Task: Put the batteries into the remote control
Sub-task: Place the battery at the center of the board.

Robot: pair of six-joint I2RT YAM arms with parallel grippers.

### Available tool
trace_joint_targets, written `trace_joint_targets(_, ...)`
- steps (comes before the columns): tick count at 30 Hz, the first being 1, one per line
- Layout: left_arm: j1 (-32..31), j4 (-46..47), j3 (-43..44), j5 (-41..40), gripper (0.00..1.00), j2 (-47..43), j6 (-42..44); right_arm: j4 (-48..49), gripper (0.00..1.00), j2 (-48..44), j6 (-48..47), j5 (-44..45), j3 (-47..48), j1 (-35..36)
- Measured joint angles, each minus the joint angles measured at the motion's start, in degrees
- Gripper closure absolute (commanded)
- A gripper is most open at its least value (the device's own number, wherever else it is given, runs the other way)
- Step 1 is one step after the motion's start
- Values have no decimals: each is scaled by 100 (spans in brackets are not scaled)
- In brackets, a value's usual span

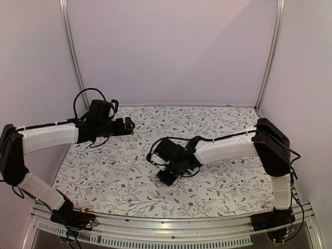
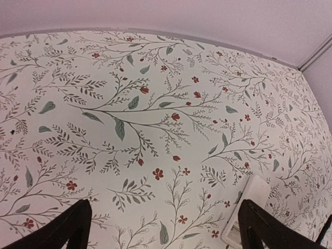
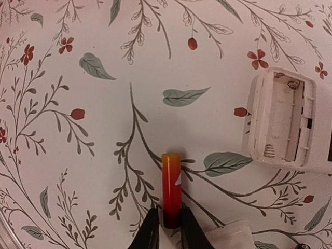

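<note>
My right gripper is shut on the dark end of a red-orange battery, which points away from me, low over the floral tabletop. The remote control lies face down to the right of it. Its battery bay is open and no battery shows in it. A spring shows at the bay's near end. In the top view the battery is an orange speck by the right gripper; the arm hides the remote. My left gripper is open over bare cloth, with nothing between its fingers.
A white rounded piece lies just right of my right fingers. A white flat corner shows by my left gripper's right finger; I cannot tell which piece it is. Walls and metal posts close in the table.
</note>
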Motion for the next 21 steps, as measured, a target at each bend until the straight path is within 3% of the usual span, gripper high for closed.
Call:
trace_joint_targets(3, 0, -4, 0, -24, 0, 15, 9, 0, 68, 20, 20, 83, 0, 11)
trace_joint_targets(14, -2, -155, 17, -107, 1, 144, 50, -2, 54, 7, 129, 197, 0, 13)
trace_joint_targets(21, -170, -269, 199, -114, 1, 227, 323, -70, 35, -597, 85, 334, -2, -4)
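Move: The right fingers still have the red battery by its near end at the table, its middle roughly 1 cm ahead, 1 cm left and 1 cm below. From that hand the remote control lies about 11 cm ahead and 3 cm right, the white cover 1 cm ahead and 4 cm right, the black battery 4 cm ahead and 10 cm right. From the left hand the red battery is some 16 cm back, 11 cm right and 15 cm below. The right fingers spread to about half open, letting go of the red battery, then rise some 5 cm off it. ##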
